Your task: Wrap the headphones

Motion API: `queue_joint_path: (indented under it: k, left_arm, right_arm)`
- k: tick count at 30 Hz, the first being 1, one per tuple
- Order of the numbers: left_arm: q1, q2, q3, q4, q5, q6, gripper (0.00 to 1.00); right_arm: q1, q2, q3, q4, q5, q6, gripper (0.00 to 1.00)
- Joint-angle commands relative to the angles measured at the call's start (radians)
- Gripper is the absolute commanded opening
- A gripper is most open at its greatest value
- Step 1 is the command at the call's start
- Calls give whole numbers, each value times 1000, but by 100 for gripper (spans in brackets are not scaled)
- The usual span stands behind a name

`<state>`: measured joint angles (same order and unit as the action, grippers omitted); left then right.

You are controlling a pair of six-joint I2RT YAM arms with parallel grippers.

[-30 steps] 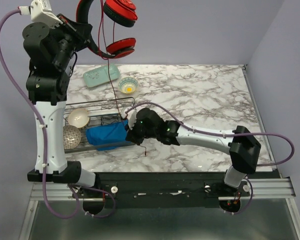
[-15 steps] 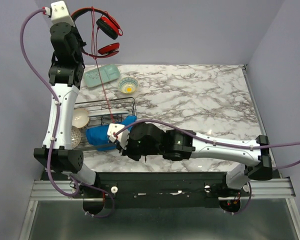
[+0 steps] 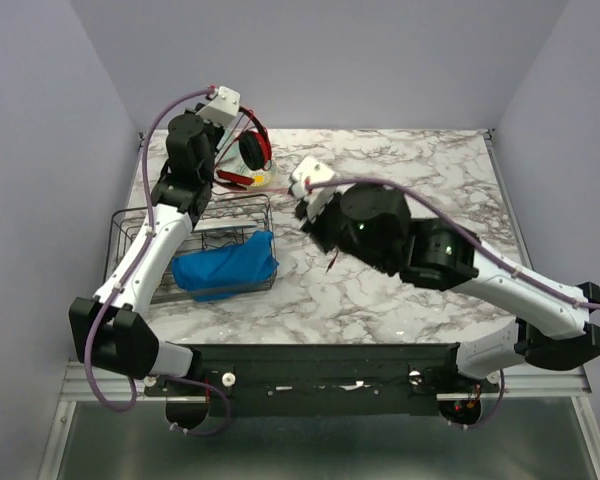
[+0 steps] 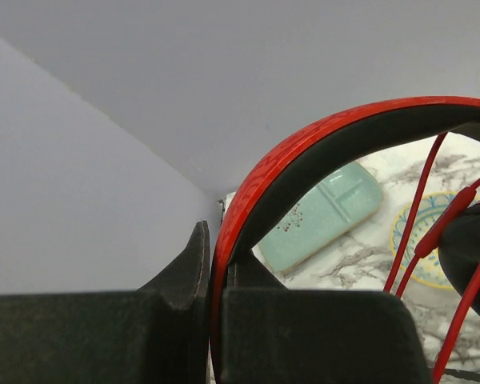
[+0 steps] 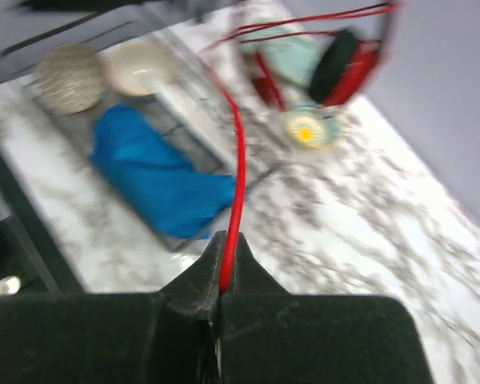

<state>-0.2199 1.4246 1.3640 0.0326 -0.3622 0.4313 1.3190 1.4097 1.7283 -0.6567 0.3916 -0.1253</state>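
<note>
The red headphones (image 3: 253,151) hang in the air over the table's back left, cups with black pads facing the camera. My left gripper (image 3: 235,135) is shut on the red, black-lined headband (image 4: 304,152), which sits between the jaws (image 4: 212,272). The thin red cable (image 3: 280,189) runs from the headphones to my right gripper (image 3: 303,200), just right of them. In the right wrist view that gripper (image 5: 224,276) is shut on the cable (image 5: 237,184), with the headphones (image 5: 344,64) blurred beyond. A cable tail (image 3: 330,262) hangs below the right arm.
A wire basket (image 3: 140,215) at the left holds a blue cloth (image 3: 225,265), a white bowl (image 5: 140,64) and a mesh ball (image 5: 68,76). A teal tray (image 4: 324,216) and a small patterned bowl (image 5: 308,128) lie under the headphones. Walls close off the back and sides.
My left arm has swung the headphones down from high above to just over the table's back left. My right arm has moved from the basket's front to back-centre, still holding the cable.
</note>
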Motion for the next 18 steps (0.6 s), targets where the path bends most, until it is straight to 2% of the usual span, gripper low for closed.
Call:
queue_joint_path:
  k: [1,9,18]
  left_arm:
    - [-91,-167,-71,121,83,216,0]
    - [-205,-240,-23,-226,175,136,0]
    - [-294,-314,-10,-508,295,43,0]
  right_arm:
    - [-162,-40,111,-72,194,-102,1]
    - [-481,-54,195,0,190,-166,1]
    - [-679,-23,251,0,79,-155,1]
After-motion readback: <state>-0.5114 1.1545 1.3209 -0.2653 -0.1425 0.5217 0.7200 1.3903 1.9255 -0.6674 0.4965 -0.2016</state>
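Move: The headphones hang in the left hand's grip on the headband, their middle about 8 cm to its right and 5 cm lower. From the right hand, which holds the cable, they lie some 29 cm ahead, 11 cm left and 7 cm lower. The blue cloth is 16 cm ahead of the right hand, 17 cm left and 33 cm down; the bowl stands 25 cm ahead of the left hand, 6 cm right, 38 cm down. Still pinching the red cable near its end, the right hand sweeps it right and forward around to the headphones' right, rising about 9 cm and swinging its fingers some 40 degrees clockwise, fast at first, then slowing. The left hand keeps its grip on the headband and travels about 12 cm right and 11 cm back, turning roughly 30 degrees clockwise. ##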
